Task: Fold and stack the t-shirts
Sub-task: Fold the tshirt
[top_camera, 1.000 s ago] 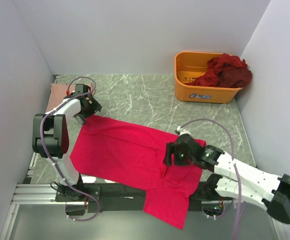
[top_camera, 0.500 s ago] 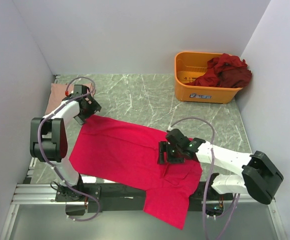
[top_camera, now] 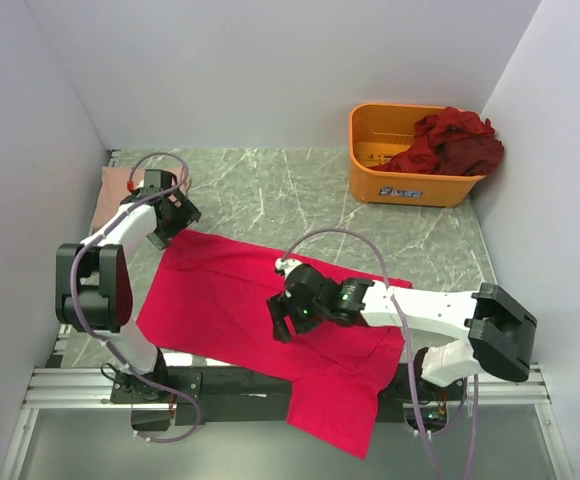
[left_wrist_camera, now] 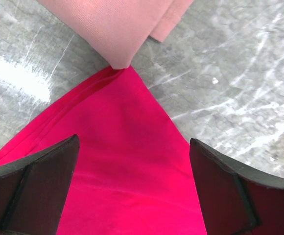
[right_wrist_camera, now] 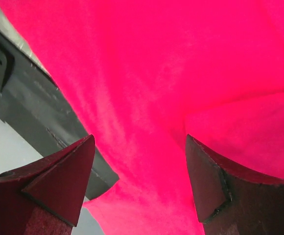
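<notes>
A bright pinkish-red t-shirt (top_camera: 230, 295) lies spread flat on the marble table, its lower part hanging over the front edge. My left gripper (top_camera: 175, 214) hovers open over the shirt's far-left corner (left_wrist_camera: 127, 161), where it touches a folded pale pink t-shirt (left_wrist_camera: 117, 24). My right gripper (top_camera: 282, 318) is open above the middle of the red shirt (right_wrist_camera: 181, 73), nothing between its fingers. Dark maroon t-shirts (top_camera: 455, 140) are heaped in the bin.
An orange plastic bin (top_camera: 390, 185) stands at the back right. The pale pink shirt (top_camera: 118, 185) lies against the left wall. A dark front rail (right_wrist_camera: 34, 98) runs under the red shirt's near edge. White walls close in both sides.
My right gripper has swung left across the red shirt, from its right part to its middle. The left gripper has barely moved.
</notes>
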Available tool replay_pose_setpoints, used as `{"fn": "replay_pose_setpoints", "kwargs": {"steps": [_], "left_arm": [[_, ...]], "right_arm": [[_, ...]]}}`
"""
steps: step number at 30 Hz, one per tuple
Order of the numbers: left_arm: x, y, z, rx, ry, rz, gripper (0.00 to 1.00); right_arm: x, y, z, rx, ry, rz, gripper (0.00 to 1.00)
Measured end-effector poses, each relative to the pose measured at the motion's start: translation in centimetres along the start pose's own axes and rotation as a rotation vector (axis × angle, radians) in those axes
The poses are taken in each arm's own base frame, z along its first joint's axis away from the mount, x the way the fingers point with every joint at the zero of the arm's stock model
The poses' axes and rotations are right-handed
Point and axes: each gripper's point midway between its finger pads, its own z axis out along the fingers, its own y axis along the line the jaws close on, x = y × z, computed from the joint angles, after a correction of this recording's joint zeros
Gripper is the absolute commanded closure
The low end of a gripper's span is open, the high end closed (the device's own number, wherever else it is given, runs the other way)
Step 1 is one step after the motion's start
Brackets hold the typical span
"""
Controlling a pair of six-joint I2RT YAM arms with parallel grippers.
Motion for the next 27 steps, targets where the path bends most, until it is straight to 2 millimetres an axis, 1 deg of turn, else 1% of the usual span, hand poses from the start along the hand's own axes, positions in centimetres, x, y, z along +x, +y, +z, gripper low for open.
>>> {"fn": "replay_pose_setpoints", "kwargs": {"steps": [2,4,7,9,11,12,13,14,16,19,21,22,24,27], "left_arm": [[-0.2,-0.1,-0.6,0.012,-0.012,-0.002,0.01],[-0.5,-0.3,-1.2,0.026,-0.025,-0.004,0.01],[-0.7,-0.6,-1.8,0.048,-0.034,-0.007,0.01],[-0.3,-0.6,-2.0,0.063,-0.028,-0.005,0.01],[0.6,-0.5,-1.9,0.069,-0.011,0.002,0.01],[1.3,-0.5,-1.7,0.071,0.003,0.010,0.01],[1.8,-0.4,-1.6,0.072,0.015,0.017,0.01],[2.6,-0.5,-1.5,0.075,0.032,0.027,0.01],[3.5,-0.8,-1.3,0.087,0.053,0.041,0.00],[4.4,-1.5,-0.4,0.103,0.076,0.056,0.01],[4.9,-1.6,0.4,0.102,0.095,0.059,0.01],[5.1,-1.5,0.8,0.099,0.104,0.060,0.01],[5.7,-1.5,1.6,0.095,0.125,0.063,0.01],[5.5,-2.4,1.7,0.112,0.118,0.067,0.01]], "right_arm": [[0.2,0.2,-0.2,0.013,-0.004,-0.018,0.18],[0.1,-0.5,-0.8,0.044,-0.014,-0.006,0.16],[-0.6,-2.4,-2.5,0.084,-0.076,0.080,0.15],[-1.2,-4.7,-3.8,0.112,-0.129,0.186,0.15],[-1.2,-8.3,-4.7,0.162,-0.179,0.320,0.15],[-0.8,-9.8,-4.9,0.185,-0.189,0.370,0.15],[-0.1,-12.0,-5.1,0.238,-0.193,0.440,0.15],[0.6,-13.3,-5.2,0.267,-0.183,0.484,0.15],[2.0,-15.8,-5.3,0.335,-0.153,0.564,0.15],[2.9,-18.0,-5.0,0.388,-0.102,0.638,0.16],[3.4,-19.4,-4.6,0.413,-0.055,0.698,0.17],[2.9,-19.8,-4.6,0.410,-0.052,0.716,0.18],[1.8,-21.0,-4.5,0.418,-0.049,0.757,0.19],[0.2,-22.9,-4.4,0.422,-0.036,0.808,0.20]]}}
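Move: The spread t-shirt's far right corner lies about 30 cm right of the right hand and 9 cm ahead, with the cloth some 7 cm below the fingers; its overhanging sleeve is about 21 cm back and 12 cm right. The left hand has the t-shirt's far left corner roughly 4 cm ahead, 2 cm left and 6 cm below, and the folded pink t-shirt about 8 cm ahead and 10 cm left. Open fingertips come down onto the t-shirt just inside its far edge and push the cloth forward: the right hand first lifts slightly and sweeps some 20 cm right, turning about 50 degrees clockwise, then sinks and slides forward, 12 cm ahead in all. The left hand, wide open, rises briefly, then shifts about 5 cm right along the far edge and lowers close to the cloth. ##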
